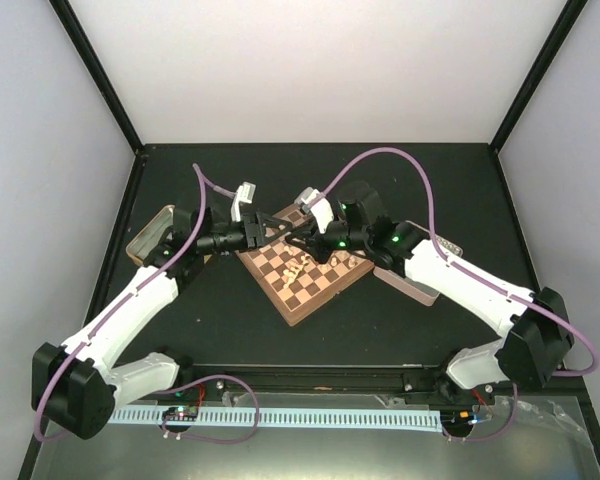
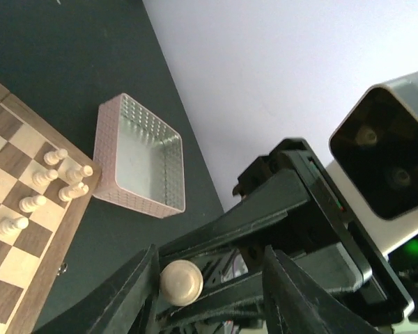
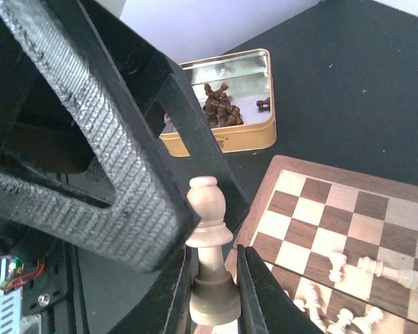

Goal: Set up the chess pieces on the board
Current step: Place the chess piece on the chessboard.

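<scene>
Both grippers meet above the far-left corner of the board [image 1: 292, 318]. My right gripper [image 3: 214, 292] is shut on the base of a cream bishop [image 3: 207, 216], which stands upright between its fingers. In the left wrist view the bishop's round head lies against one finger of my left gripper [image 2: 212, 292]. That gripper is open, with a wide gap to its other finger [image 2: 292, 299]. Several cream chess pieces [image 2: 56, 181] stand and lie near one edge of the board [image 2: 7, 229]. In the top view the left gripper [image 1: 280, 232] and right gripper [image 1: 298, 236] nearly touch.
A gold tin [image 3: 226, 132] holding dark brown pieces [image 3: 219, 106] sits left of the board, also seen as the gold tin [image 1: 150, 235]. A pink perforated tin [image 2: 141, 156], empty inside, lies right of the board. White walls enclose the table.
</scene>
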{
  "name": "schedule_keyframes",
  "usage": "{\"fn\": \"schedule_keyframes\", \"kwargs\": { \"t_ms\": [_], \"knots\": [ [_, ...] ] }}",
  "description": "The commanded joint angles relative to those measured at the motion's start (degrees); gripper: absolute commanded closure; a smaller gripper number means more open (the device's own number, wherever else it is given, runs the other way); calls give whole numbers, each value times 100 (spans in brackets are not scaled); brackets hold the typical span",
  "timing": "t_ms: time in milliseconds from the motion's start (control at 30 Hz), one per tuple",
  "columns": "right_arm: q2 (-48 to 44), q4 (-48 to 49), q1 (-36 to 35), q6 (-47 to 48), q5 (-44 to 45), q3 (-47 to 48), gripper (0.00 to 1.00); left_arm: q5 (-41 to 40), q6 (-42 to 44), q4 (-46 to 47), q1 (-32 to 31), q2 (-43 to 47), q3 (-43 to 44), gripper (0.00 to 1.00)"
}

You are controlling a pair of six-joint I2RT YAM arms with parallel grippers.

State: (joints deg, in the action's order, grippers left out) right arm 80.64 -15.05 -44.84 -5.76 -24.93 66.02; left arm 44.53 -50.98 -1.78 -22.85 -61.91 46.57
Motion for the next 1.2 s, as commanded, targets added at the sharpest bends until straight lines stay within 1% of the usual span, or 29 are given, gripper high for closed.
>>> {"fn": "schedule_keyframes", "kwargs": {
  "t_ms": [0,100,133,200,267,400,500,733,800,900,1000,1033,1167],
  "knots": [
    [-324,55,166,755,-349,-150,91,859,740,-519,70,-181,411,58],
    [-435,5,180,1043,-497,-207,90,1170,844,-564,99,-250,423,62],
    [-454,-84,184,1151,-524,-201,90,1213,883,-598,111,-259,437,64],
    [-486,-265,191,1357,-594,-179,89,1241,989,-729,130,-263,490,64],
    [-532,-349,197,1489,-667,-182,89,1233,1049,-782,148,-276,534,63],
    [-528,-570,196,1685,-742,-115,88,1308,1055,-762,158,-346,564,57],
    [-481,-739,197,1805,-779,-56,88,1347,1053,-729,158,-373,571,57],
    [-429,-790,200,1774,-751,9,87,1461,1115,-754,142,-429,516,79],
    [-409,-775,200,1729,-736,16,87,1512,1125,-752,128,-447,499,81],
    [-379,-753,195,1676,-637,23,87,1571,1151,-738,107,-447,494,76],
    [-359,-730,195,1627,-625,17,87,1593,1168,-712,68,-461,498,77],
    [-364,-723,195,1616,-626,16,87,1594,1174,-708,48,-478,506,79],
    [-356,-700,203,1477,-536,23,84,1509,1178,-692,1,-519,504,93]
  ]
}}
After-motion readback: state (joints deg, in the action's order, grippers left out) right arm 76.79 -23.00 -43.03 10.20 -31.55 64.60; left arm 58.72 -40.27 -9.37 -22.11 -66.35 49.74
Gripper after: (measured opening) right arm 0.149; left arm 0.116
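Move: The light chess piece is already in my right fingers, gripped by its base with its middle about 2 cm left of and 1 cm above that hand. From my open left hand, the piece's middle is some 2 cm to the right and 1 cm ahead, at about the same height. Beneath lies the chessboard, its centre about 3 cm right, 2 cm back and 20 cm below my left hand; the loose pieces are roughly 2 cm right and 5 cm back. I keep the piece's base pinched in my right hand, easing it right and slightly up, then about 3 cm back and down a little, turning about 10 degrees counter-clockwise. My left hand follows back by about 3 cm and slightly right, turning 15 degrees clockwise with its fingers open around the head end, then closes them to pinch the piece there. ##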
